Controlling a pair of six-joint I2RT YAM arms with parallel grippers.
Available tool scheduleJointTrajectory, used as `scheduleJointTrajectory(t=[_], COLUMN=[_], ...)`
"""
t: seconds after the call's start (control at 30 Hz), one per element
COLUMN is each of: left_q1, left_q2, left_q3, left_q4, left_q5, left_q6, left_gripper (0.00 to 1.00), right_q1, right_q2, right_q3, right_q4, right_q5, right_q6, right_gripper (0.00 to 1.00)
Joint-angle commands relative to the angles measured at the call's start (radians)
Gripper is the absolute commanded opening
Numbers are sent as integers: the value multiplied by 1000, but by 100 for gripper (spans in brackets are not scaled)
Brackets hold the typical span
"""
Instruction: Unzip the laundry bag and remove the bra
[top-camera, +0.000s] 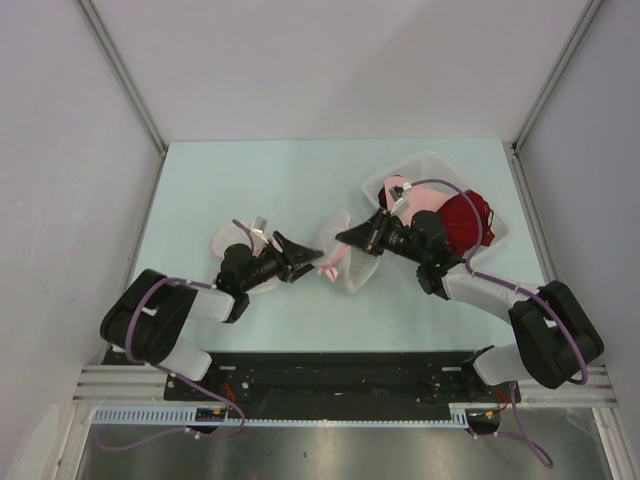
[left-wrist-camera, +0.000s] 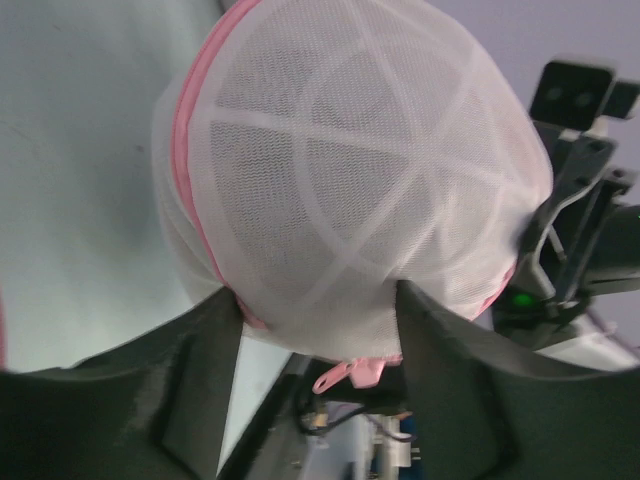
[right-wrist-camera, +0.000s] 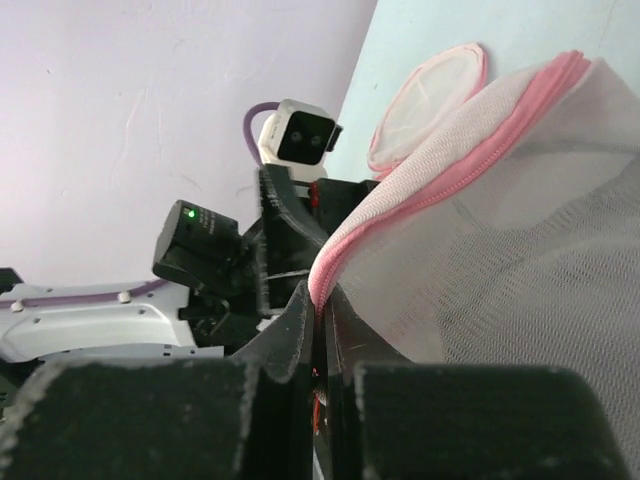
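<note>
The laundry bag, a round pouch of white mesh with pink zipper trim, hangs between my two grippers near the table's middle. My left gripper is closing on it from the left. In the left wrist view the bag bulges between both fingers of the left gripper, and a pink zipper pull dangles below it. My right gripper is shut on the bag's pink trim. In the right wrist view the trim runs down into the closed tips of the right gripper. The bra is hidden.
A white plastic basket stands at the back right, holding a dark red garment and a pale pink garment. A flat round mesh piece with pink edging lies on the table beneath the left arm.
</note>
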Motion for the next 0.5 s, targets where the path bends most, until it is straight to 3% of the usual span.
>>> scheduleJointTrajectory(t=[0.0, 0.03, 0.07, 0.13, 0.23, 0.3, 0.33, 0.37, 0.4, 0.43, 0.47], left_q1=[13, 13, 16, 20, 32, 36, 36, 34, 34, 32, 23], left_q2=[106, 119, 135, 130, 70, -17, -50, -93, -131, -216, -255], left_q3=[-11, -13, -16, -23, -30, -16, -5, 7, 45, 71, 101], left_q4=[386, 409, 441, 431, 339, 238, 99, 15, -88, -315, -424], left_q5=[12, 14, 12, 10, 7, -9, -19, -32, -78, -107, -152], left_q6=[-140, -148, -154, -153, -115, -52, -23, 43, 81, 123, 207], left_gripper=[57, 50, 32, 13, 0, 0, 1, 1, 0, 0, 0], right_q1=[2, 0, 0, 0, -3, -3, 0, 3, 18, 29, 43], right_q2=[7, 4, -2, -16, -63, -117, -135, -157, -190, -209, -227], right_q3=[4, 2, 2, 2, 4, 14, 36, 54, 72, 112, 129], right_q4=[123, 107, 95, 38, -75, -176, -286, -349, -415, -536, -593], right_q5=[-63, -61, -55, -43, 28, 97, 133, 216, 265, 373, 428], right_q6=[45, 37, 30, -4, -65, -128, -151, -171, -193, -241, -260], right_gripper=[0, 0, 0, 0, 0, 0, 3, 15, 48, 62, 74])
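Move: The laundry bag hangs from the right hand's shut fingers, its middle about 7 cm below that hand, 2 cm nearer the base and roughly level sideways. Its middle is some 8 cm right of the left hand, 1 cm ahead and 2 cm higher; the pink zipper pull is 4 cm right and 3 cm back of the left hand, about 1 cm lower. A second mesh piece lies 13 cm to the left hand's left, level ahead, some 11 cm down. Staying nearly in place and edging forward, the left hand shuts its open fingers on the laundry bag's left end beside the zipper pull, then rises about 3.5 cm, drifting slightly left, still pinching it. Near the end the right hand draws some 2.5 cm right and as far down, rolling about 10 degrees, and its fingers open partway to let go of the mesh. ##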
